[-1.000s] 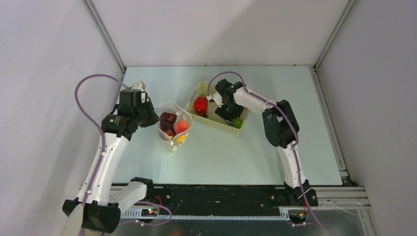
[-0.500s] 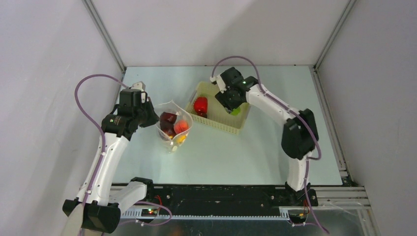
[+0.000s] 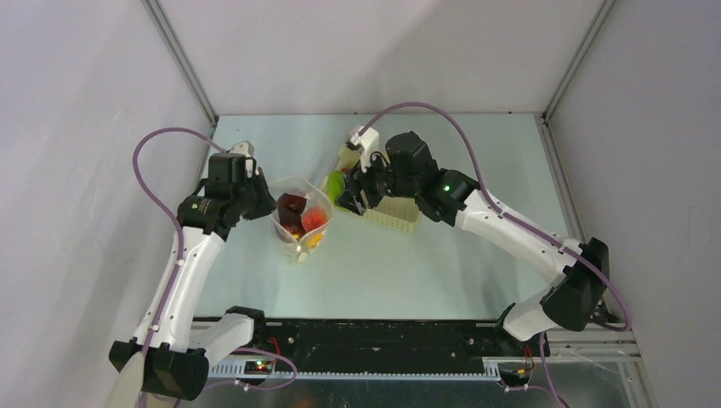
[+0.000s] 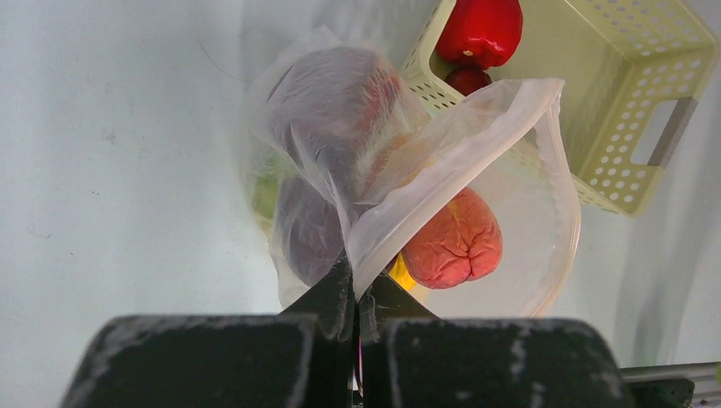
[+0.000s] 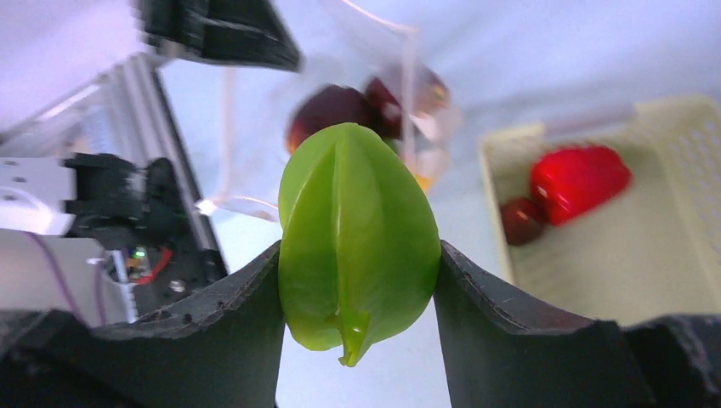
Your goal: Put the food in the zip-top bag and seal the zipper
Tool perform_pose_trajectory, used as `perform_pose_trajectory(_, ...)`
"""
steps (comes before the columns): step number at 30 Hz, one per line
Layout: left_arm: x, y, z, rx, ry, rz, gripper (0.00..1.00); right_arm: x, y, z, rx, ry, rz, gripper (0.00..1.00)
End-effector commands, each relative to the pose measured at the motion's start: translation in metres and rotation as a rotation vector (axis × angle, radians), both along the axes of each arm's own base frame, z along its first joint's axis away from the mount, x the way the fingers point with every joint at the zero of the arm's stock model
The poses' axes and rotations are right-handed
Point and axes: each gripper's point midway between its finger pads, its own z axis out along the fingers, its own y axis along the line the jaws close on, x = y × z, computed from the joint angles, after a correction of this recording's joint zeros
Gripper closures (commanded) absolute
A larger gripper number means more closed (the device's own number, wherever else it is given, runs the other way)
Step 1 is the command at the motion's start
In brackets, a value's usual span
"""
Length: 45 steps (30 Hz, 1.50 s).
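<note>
The clear zip-top bag [image 3: 299,223] stands on the table with its mouth held wide. My left gripper [image 4: 355,293] is shut on the bag's near rim, where the zipper [image 4: 563,161] edge runs round the opening. Inside lie a dark purple piece [image 4: 310,234], an orange-red piece [image 4: 452,240] and a yellow piece [image 4: 400,274]. My right gripper [image 5: 357,285] is shut on a green food piece [image 5: 357,246]. In the top view this green piece [image 3: 336,183] hangs in the air just right of the bag's mouth, between bag and basket.
The pale yellow latticed basket [image 3: 395,214] sits right of the bag, partly under my right arm. It holds a red pepper [image 5: 578,180] and a small dark red piece [image 5: 520,221]. Grey walls enclose the table on three sides.
My right arm has lifted the green piece out of the basket and carried it left toward the bag's mouth. The left arm and the bag have stayed still.
</note>
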Motion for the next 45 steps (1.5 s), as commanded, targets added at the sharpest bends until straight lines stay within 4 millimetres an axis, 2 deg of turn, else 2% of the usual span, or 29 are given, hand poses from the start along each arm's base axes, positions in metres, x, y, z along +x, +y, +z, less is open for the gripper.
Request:
perform_pose_trajectory(1, 0.003, -0.004, 0.002, -0.01, -0.016, -0.026, 1.0, -0.027, 0.048, 0.042, 0.201, -0.019, 0.161, 0.87)
perform_pose_trajectory(4, 0.002, -0.005, 0.003, -0.016, -0.019, -0.034, 1.0, -0.026, 0.065, 0.046, 0.233, -0.001, 0.151, 0.87)
perform_pose_trajectory(6, 0.002, -0.005, 0.006, -0.017, -0.031, -0.034, 1.0, -0.022, 0.08, 0.039, 0.27, 0.063, 0.133, 0.84)
perform_pose_trajectory(7, 0.001, -0.005, 0.007, -0.018, -0.036, -0.034, 1.0, -0.022, 0.087, 0.043, 0.297, 0.065, 0.141, 0.81)
perform_pose_trajectory(12, 0.001, -0.005, 0.009, -0.022, -0.046, -0.037, 1.0, -0.017, 0.12, 0.024, 0.273, 0.168, 0.107, 0.78)
perform_pose_trajectory(16, 0.0, -0.006, 0.011, -0.026, -0.053, -0.041, 1.0, -0.015, 0.133, -0.001, 0.212, 0.205, 0.022, 0.74)
perform_pose_trajectory(23, -0.001, -0.006, 0.015, -0.029, -0.07, -0.04, 1.0, -0.008, 0.141, -0.034, 0.129, 0.247, -0.077, 0.72)
perform_pose_trajectory(24, -0.002, -0.006, 0.016, -0.028, -0.071, -0.039, 1.0, -0.007, 0.14, -0.043, 0.104, 0.254, -0.093, 0.71)
perform_pose_trajectory(27, -0.002, -0.007, 0.017, -0.032, -0.078, -0.042, 1.0, -0.006, 0.141, -0.054, 0.063, 0.262, -0.109, 0.68)
perform_pose_trajectory(31, -0.002, -0.006, 0.017, -0.033, -0.078, -0.04, 1.0, 0.0, 0.136, -0.062, 0.002, 0.239, -0.174, 0.56)
perform_pose_trajectory(32, -0.002, -0.007, 0.016, -0.032, -0.074, -0.041, 1.0, 0.001, 0.136, -0.062, -0.003, 0.231, -0.182, 0.5)
perform_pose_trajectory(33, -0.002, -0.006, 0.017, -0.032, -0.074, -0.041, 1.0, 0.003, 0.135, -0.06, -0.007, 0.22, -0.189, 0.47)
perform_pose_trajectory(35, -0.002, -0.006, 0.017, -0.032, -0.077, -0.041, 1.0, 0.003, 0.135, -0.055, -0.006, 0.206, -0.185, 0.34)
perform_pose_trajectory(38, -0.002, -0.006, 0.017, -0.029, -0.081, -0.037, 1.0, 0.002, 0.136, -0.047, 0.002, 0.187, -0.174, 0.27)
perform_pose_trajectory(41, -0.002, -0.005, 0.016, -0.029, -0.076, -0.036, 1.0, 0.0, 0.136, -0.037, 0.011, 0.168, -0.158, 0.03)
perform_pose_trajectory(45, -0.002, -0.005, 0.017, -0.028, -0.079, -0.035, 1.0, -0.001, 0.131, -0.02, 0.028, 0.136, -0.145, 0.01)
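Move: The green pepper is already in the right gripper; the open bag's middle lies about 11 cm to that hand's left, 5 cm ahead and 19 cm below. The left gripper's tips on the bag's rim are some 16 cm left, level fore and aft, 7 cm below; the red pepper sits 16 cm ahead, 2 cm left and 22 cm down. From the left hand, the bag's middle is 6 cm ahead, 3 cm right, 13 cm below. Carry the green pepper left about 13 cm with the right gripper until it is over the bag's mouth, just short of the left gripper, then sink it about 8 cm while tipping the fingers some 15 degrees further down. Open wide there to let go of the pepper, easing up slightly; keep the left fingers shut on the bag's rim. ##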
